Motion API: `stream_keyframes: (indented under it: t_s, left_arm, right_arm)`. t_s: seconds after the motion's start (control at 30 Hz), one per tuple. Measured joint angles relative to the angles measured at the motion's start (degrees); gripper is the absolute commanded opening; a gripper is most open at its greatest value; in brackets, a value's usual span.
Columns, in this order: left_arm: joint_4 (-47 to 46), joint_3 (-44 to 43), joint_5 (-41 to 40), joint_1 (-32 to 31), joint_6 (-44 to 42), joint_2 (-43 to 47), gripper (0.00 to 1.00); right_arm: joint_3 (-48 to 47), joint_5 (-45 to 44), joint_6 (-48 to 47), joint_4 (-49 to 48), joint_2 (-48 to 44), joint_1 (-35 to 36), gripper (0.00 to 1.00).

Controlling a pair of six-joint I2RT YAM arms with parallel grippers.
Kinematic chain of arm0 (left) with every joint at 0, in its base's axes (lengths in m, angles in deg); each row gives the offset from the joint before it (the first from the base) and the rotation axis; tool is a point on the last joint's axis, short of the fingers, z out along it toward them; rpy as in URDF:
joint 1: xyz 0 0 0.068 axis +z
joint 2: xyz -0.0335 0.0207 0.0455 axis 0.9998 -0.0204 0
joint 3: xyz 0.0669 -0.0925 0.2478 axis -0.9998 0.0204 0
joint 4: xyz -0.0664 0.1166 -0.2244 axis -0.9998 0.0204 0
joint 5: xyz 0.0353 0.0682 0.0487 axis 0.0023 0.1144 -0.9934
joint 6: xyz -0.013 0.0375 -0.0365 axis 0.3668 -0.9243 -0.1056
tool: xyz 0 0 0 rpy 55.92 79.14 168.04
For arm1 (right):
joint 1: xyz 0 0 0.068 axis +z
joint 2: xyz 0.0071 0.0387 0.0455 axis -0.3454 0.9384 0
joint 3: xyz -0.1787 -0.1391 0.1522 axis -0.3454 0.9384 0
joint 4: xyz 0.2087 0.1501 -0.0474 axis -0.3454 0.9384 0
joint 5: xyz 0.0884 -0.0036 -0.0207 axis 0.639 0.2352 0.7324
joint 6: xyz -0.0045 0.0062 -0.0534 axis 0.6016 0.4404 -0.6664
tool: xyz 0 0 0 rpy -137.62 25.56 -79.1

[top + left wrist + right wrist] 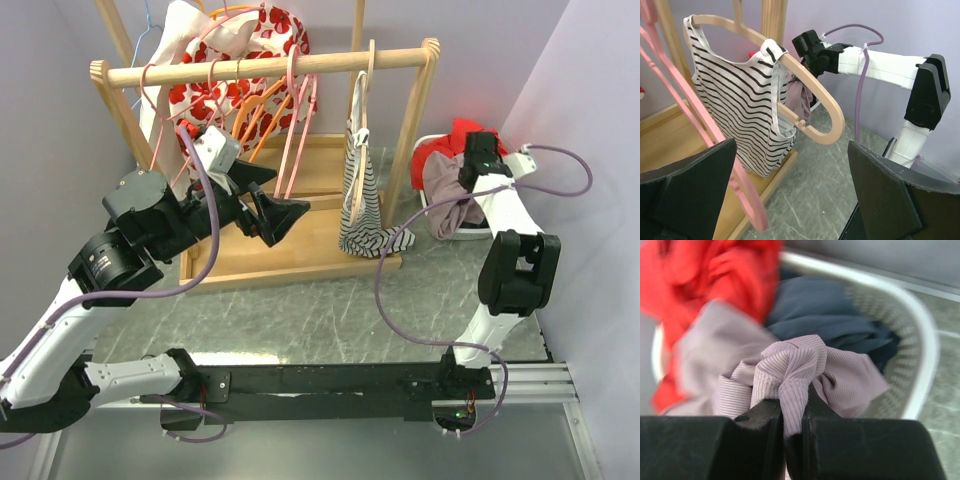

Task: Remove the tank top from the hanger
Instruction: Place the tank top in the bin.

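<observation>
A black-and-white striped tank top (pixel 362 200) hangs on a wooden hanger (pixel 357 110) from the rack's rail, its hem bunched on the rack's base. In the left wrist view the striped tank top (pixel 735 100) sits with both straps over the hanger (pixel 825 107). My left gripper (pixel 275 200) is open to the left of it and apart from it, its jaws (pixel 790 165) wide with nothing gripped. My right gripper (pixel 468 178) hangs over the white basket (pixel 420 170), shut (pixel 792 407) on a fold of a mauve ribbed garment (pixel 790 365).
The wooden rack's rail (pixel 270 68) carries several pink and orange hangers and a red floral garment (pixel 230 60). One pink hanger (pixel 705 130) crosses just inside my left finger. The basket's rim (pixel 925 340) surrounds red cloth (pixel 715 270) and navy cloth (pixel 830 310). Walls stand close on both sides.
</observation>
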Motion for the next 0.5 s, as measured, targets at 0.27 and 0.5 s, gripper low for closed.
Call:
stream_keyframes:
  t_s: [0.27, 0.5]
  left_arm:
    - [-0.04, -0.96, 2.78, 0.00, 1.09, -2.34, 1.00]
    - [-0.35, -1.84, -0.02, 0.00, 1.60, -6.36, 0.99]
  right_arm:
    - [0.13, 5.09, -1.75, -1.53, -0.24, -3.87, 0.45]
    - [10.71, 10.58, -4.98, -10.10, -9.73, -2.51, 0.83]
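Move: The right hand still pinches the mauve tank top over the bin, whose middle lies about 3 cm ahead, 4 right and 10 below; the red top is some 8 ahead, 2 left, the navy garment about 3 back, 6 right, both about 8 below. From the empty left hand the striped tank top hangs roughly 10 ahead, 16 right and 10 lower, the pink hanger about 8 ahead and 4 right, 3 lower. Right hand dips right 2 cm, rises left, opening off the tank top; left reaches 4 cm right-forward. ##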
